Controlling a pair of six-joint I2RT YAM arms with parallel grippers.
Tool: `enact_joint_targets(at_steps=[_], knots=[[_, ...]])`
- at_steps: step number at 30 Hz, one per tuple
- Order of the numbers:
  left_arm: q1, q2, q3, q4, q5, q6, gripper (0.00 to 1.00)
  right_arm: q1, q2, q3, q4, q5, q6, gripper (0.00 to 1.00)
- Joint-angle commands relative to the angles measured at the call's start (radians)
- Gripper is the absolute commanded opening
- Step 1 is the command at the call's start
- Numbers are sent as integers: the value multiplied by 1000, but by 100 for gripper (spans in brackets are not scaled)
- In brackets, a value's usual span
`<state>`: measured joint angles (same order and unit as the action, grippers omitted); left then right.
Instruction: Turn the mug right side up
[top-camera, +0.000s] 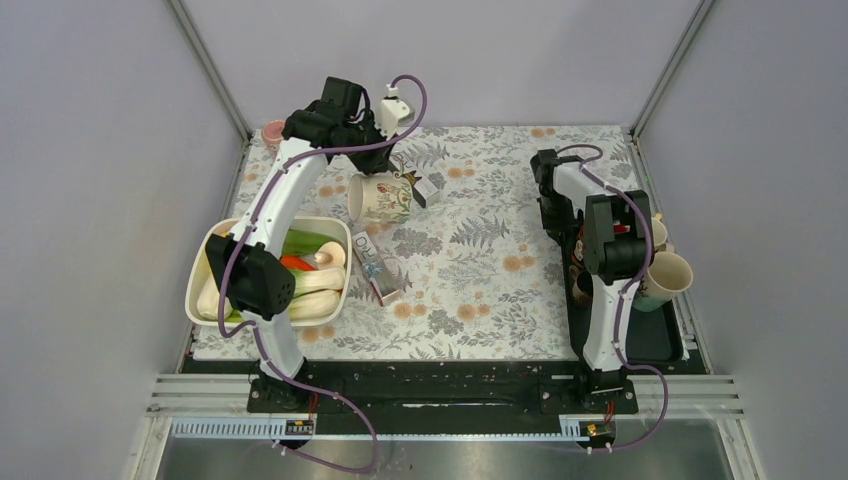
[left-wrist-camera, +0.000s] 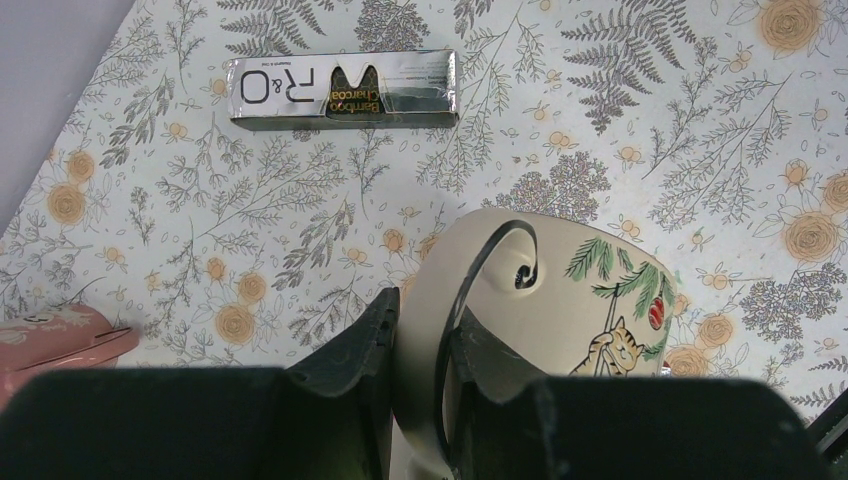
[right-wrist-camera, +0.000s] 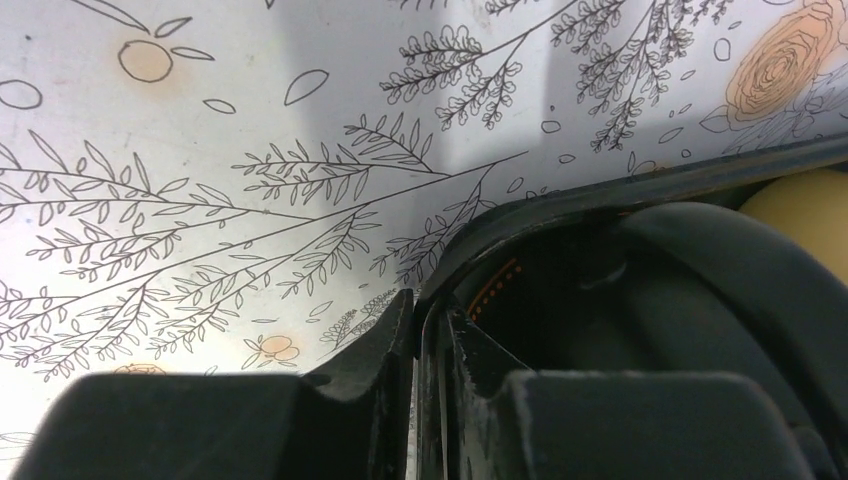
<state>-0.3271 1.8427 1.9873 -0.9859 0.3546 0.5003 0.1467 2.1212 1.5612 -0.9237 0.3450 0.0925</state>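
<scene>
The mug (top-camera: 381, 198) is cream with a cat and pine-branch print. It is held tilted on its side over the back left of the floral table, with its mouth to the left. My left gripper (top-camera: 409, 178) is shut on its handle; in the left wrist view the cream handle (left-wrist-camera: 425, 300) sits pinched between the two black fingers, with the mug body (left-wrist-camera: 600, 300) to the right. The mug hangs clear of the table. My right gripper (right-wrist-camera: 428, 310) is at the left edge of the black tray (right-wrist-camera: 600, 205), its jaws closed on the thin rim.
A white bowl (top-camera: 213, 245) of vegetables sits at the left. A toothpaste box (top-camera: 378, 268) lies in front of the mug. A pink object (left-wrist-camera: 60, 335) lies at the back left corner. Beige cups (top-camera: 668, 275) stand on the black tray (top-camera: 650, 340) at the right.
</scene>
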Motion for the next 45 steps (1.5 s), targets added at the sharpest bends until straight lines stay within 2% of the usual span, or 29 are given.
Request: enact_joint_targets(at_steps=[1,3,8,14,22,25,30,32,35,40,43,45], knots=[[12,-77,25,77,30,3,0,13,61,123,27,-94,-54,13],[17,-75,28,77,28,1,0,13,79,176,13,-96,-52,6],[23,-71,35,78,34,-2,0,15,124,304,-18,-90,-49,2],[28,-70,35,76,30,-1,0,26,233,495,-88,-90,-137,0],[31,-60,45,77,21,-3,0,70,417,868,-217,-76,-183,0],[33,-61,45,78,23,0,0,70,452,929,-219,-70,-180,0],[33,-55,51,77,25,-7,0,72,452,933,-181,-109,-158,1],[33,-51,57,77,32,-15,0,83,447,929,-173,-119,-160,10],[33,-54,58,76,41,-24,0,91,416,907,-173,-158,-163,40],[33,-63,58,76,58,-34,0,101,310,877,-179,-196,-152,76],[33,-77,59,77,66,-45,0,115,220,871,-177,-219,-157,89],[33,-91,58,73,77,-51,0,135,149,859,-179,-227,-172,90]])
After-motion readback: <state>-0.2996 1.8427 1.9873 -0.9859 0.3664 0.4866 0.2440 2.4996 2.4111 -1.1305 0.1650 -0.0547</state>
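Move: The right hand, low over the table, already has the left wall of the black tray between its fingers near the far corner; the tray's middle lies about 12 cm back and 12 cm right. Inside stand a dark patterned mug 4 cm right and 3 back, a brown mug 4 right and 10 back, and a tall cream mug 18 right and 9 back. From the left hand the tray is some 49 cm right, 16 back and 26 lower. Forward and somewhat left over the open table, the right hand drags the black tray by its pinched left wall, about 12 cm out and 6 cm left, turning roughly 10 degrees counter-clockwise. It stops briefly, then opens wide, lets go of the rim, and rises about 4 cm while moving on left. The left hand keeps its hold on the flowered mug's handle in the air. ##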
